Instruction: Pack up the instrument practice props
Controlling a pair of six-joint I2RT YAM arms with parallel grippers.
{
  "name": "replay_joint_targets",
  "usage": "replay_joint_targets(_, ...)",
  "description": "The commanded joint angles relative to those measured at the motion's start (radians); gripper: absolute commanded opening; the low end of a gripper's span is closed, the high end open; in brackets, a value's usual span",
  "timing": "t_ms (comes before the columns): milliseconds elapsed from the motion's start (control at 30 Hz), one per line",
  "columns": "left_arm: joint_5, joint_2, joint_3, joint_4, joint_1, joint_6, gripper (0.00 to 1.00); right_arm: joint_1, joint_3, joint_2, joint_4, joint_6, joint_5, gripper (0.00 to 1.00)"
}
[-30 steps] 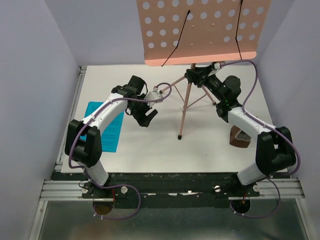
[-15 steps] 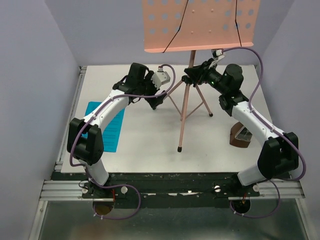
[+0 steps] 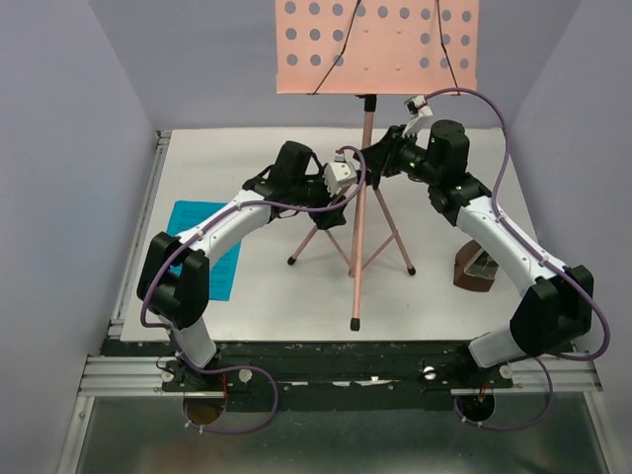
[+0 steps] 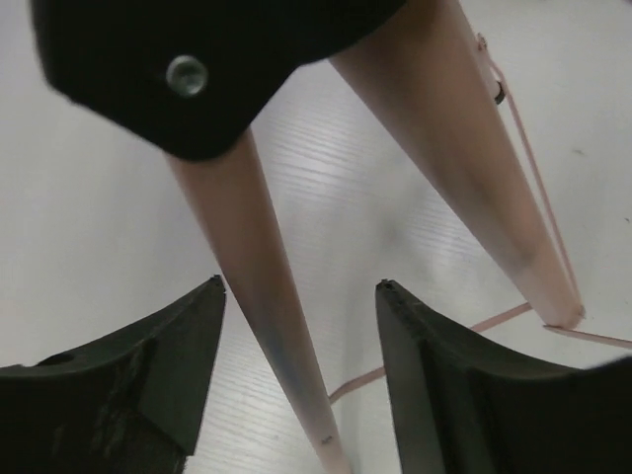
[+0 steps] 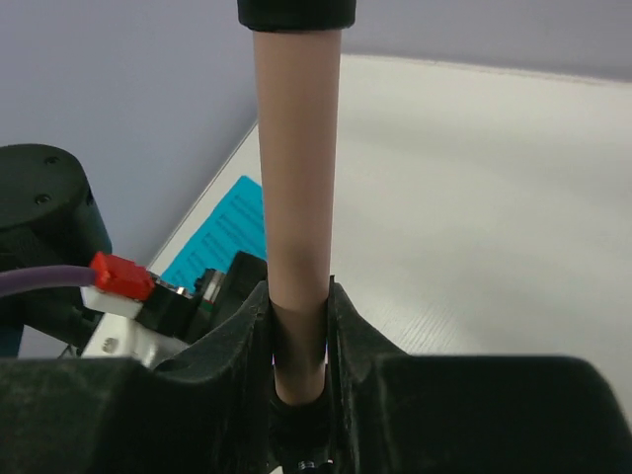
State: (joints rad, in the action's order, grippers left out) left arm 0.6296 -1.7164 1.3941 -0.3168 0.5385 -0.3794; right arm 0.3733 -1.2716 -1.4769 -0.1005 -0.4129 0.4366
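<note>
The pink music stand stands upright on the white table, its perforated desk (image 3: 375, 44) at the back and its tripod legs (image 3: 380, 252) spread. My right gripper (image 3: 380, 160) is shut on the pole (image 5: 296, 178), which runs up between its fingers (image 5: 299, 296). My left gripper (image 3: 336, 209) is low at the tripod, open, and one pink leg (image 4: 262, 316) passes between its fingers (image 4: 301, 286) with a gap on each side. A bright blue sheet (image 3: 212, 259) lies flat at the left, partly under my left arm. The dark-brown wedge block (image 3: 474, 269) sits at the right beside my right arm.
Lavender walls close in the table (image 3: 267, 296) on the left, right and back. A metal rail (image 3: 146, 217) runs along the left edge. The blue sheet (image 5: 222, 232) also shows past my left arm in the right wrist view.
The stand has swung from tilted to upright and its legs have spread. My left gripper moved right, from mid-table to the tripod legs. My right gripper shifted left and toward the front with the pole.
</note>
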Motion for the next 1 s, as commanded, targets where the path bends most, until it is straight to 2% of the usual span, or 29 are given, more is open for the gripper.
replay_joint_targets(0,0.025,0.047,-0.04,-0.024,0.014,0.017,0.64,0.03,-0.129,0.047,-0.099,-0.056,-0.03,0.0)
replay_joint_targets(133,0.038,0.142,-0.09,-0.108,0.012,-0.022,0.34,0.03,-0.132,0.018,-0.009,-0.073,-0.125,0.0)
replay_joint_targets(267,0.081,0.212,-0.161,-0.197,0.012,-0.067,0.17,0.032,-0.1,-0.028,0.007,-0.099,-0.124,0.0)
replay_joint_targets(333,0.081,0.216,-0.182,-0.22,0.008,-0.065,0.0,0.044,-0.088,-0.058,0.005,-0.095,-0.127,0.0)
replay_joint_targets(500,0.104,0.21,-0.221,-0.186,0.002,-0.01,0.0,0.055,-0.058,-0.135,0.016,-0.107,-0.119,0.0)
replay_joint_targets(667,0.107,0.163,-0.221,-0.11,0.002,0.106,0.0,0.061,-0.035,-0.198,0.025,-0.113,-0.127,0.0)
replay_joint_targets(967,-0.016,0.057,-0.205,0.015,0.001,0.321,0.0,0.111,0.018,-0.284,0.056,-0.15,-0.111,0.0)
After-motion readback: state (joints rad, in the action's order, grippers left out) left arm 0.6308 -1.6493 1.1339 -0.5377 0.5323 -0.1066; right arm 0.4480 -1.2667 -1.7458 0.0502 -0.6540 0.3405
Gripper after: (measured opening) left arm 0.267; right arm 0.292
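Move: The left hand stands open around the music stand's left leg, whose near stretch is about 1 cm to its right, level in depth and height. The leg hub is some 6 cm ahead, 6 cm right and 6 cm up; the blue folder lies about 32 cm left, 3 cm back and 18 cm down. From the right hand, already gripping the pole, that stretch of leg is about 9 cm back, 7 cm left and 15 cm below; the brown box is some 25 cm right, 13 cm back and 25 cm down. Down about 15 cm goes the right hand, keeping its grip on the pole above the hub and tipping forward some 30 degrees as it lowers the stand. The left hand draws back towards the robot and down, nearly 10 cm each way and a little left, early on closing on the left leg below the hub, then tipping with the stand. ##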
